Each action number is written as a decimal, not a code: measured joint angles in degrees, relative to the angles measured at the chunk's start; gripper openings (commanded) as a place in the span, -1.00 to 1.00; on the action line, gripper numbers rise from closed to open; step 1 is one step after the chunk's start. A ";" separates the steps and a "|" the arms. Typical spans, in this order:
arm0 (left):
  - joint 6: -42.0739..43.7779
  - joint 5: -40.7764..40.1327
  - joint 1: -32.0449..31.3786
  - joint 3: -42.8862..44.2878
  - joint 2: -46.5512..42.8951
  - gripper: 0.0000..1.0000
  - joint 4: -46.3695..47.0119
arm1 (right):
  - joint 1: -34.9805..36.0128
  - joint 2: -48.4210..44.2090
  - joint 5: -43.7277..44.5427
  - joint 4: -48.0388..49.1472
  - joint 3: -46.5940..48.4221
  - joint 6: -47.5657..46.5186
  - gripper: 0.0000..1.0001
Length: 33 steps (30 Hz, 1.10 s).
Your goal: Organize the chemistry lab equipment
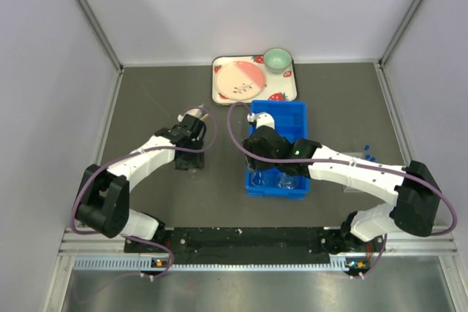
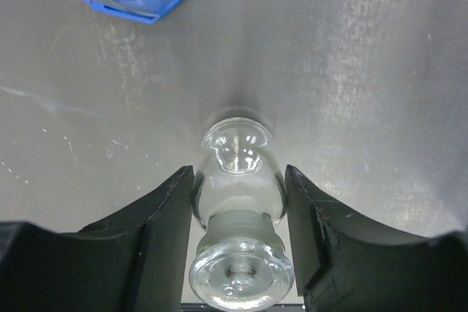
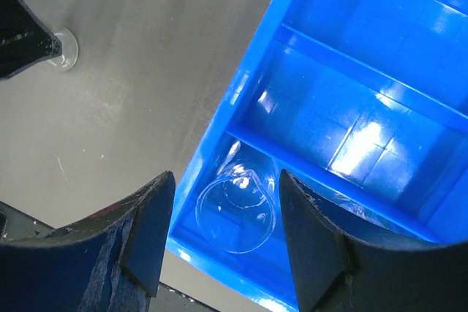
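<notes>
A clear glass flask (image 2: 238, 202) with a flat stopper stands upright on the grey table left of the blue bin (image 1: 281, 107). My left gripper (image 2: 239, 173) has both black fingers (image 2: 164, 231) against its belly, shut on it. In the top view this gripper (image 1: 188, 158) reaches straight down and hides most of the flask. My right gripper (image 3: 225, 180) hangs open above the bin (image 3: 351, 71), empty. Below it a clear beaker (image 3: 235, 213) sits in the bin's near left compartment. From above, two glass pieces (image 1: 257, 178) show at the bin's near end.
A strawberry-print tray (image 1: 219, 93) with a pink plate (image 1: 241, 80) and a green bowl (image 1: 277, 58) lies at the back, right behind the bin. Small blue bits (image 1: 368, 155) lie right of the bin. Enclosure walls stand on three sides.
</notes>
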 measured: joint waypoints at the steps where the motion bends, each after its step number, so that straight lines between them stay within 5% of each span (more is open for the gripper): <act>1: -0.11 -0.13 -0.46 0.02 -0.26 -0.59 -0.35 | 0.00 -0.22 0.00 0.02 -0.22 0.15 0.18; 8: -0.81 -0.90 -4.46 6.80 -2.84 -0.61 -6.80 | -2.29 -5.97 0.39 -0.61 -2.47 0.61 0.18; 15: -1.55 -1.16 -9.49 21.79 -2.12 -0.60 -11.37 | -11.78 -18.05 2.60 -4.04 -5.64 1.49 0.18; 22: -2.75 -0.74 -15.74 36.52 6.45 -0.60 -13.94 | -20.63 -28.68 4.72 -8.24 -8.81 2.38 0.18; 33: -3.98 -0.22 -23.93 50.97 22.10 -0.60 -17.16 | -21.38 -31.30 4.66 -11.26 -11.52 3.17 0.18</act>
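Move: The blue box that the glass bottle is going to has its middle about 29 cm to the right of the left hand, some 7 cm ahead and 2 cm lower. Two glass vessels lie in its nearest compartment, 23 cm and 33 cm to the right and about 3 cm back. From the open right hand, hovering over the near-left part of the box, the box's middle is about 8 cm ahead, 8 cm right and 11 cm down. The glass bottle, already gripped, comes up off the table in the left hand's hold, then swings right towards the blue box: about 21 cm right and 15 cm up, with slight forward travel, sinking 2 cm at the end as the wrist turns some 20 degrees clockwise. The empty, still-open right hand clears the way, sweeping about 17 cm right and 5 cm up while turning clockwise. ##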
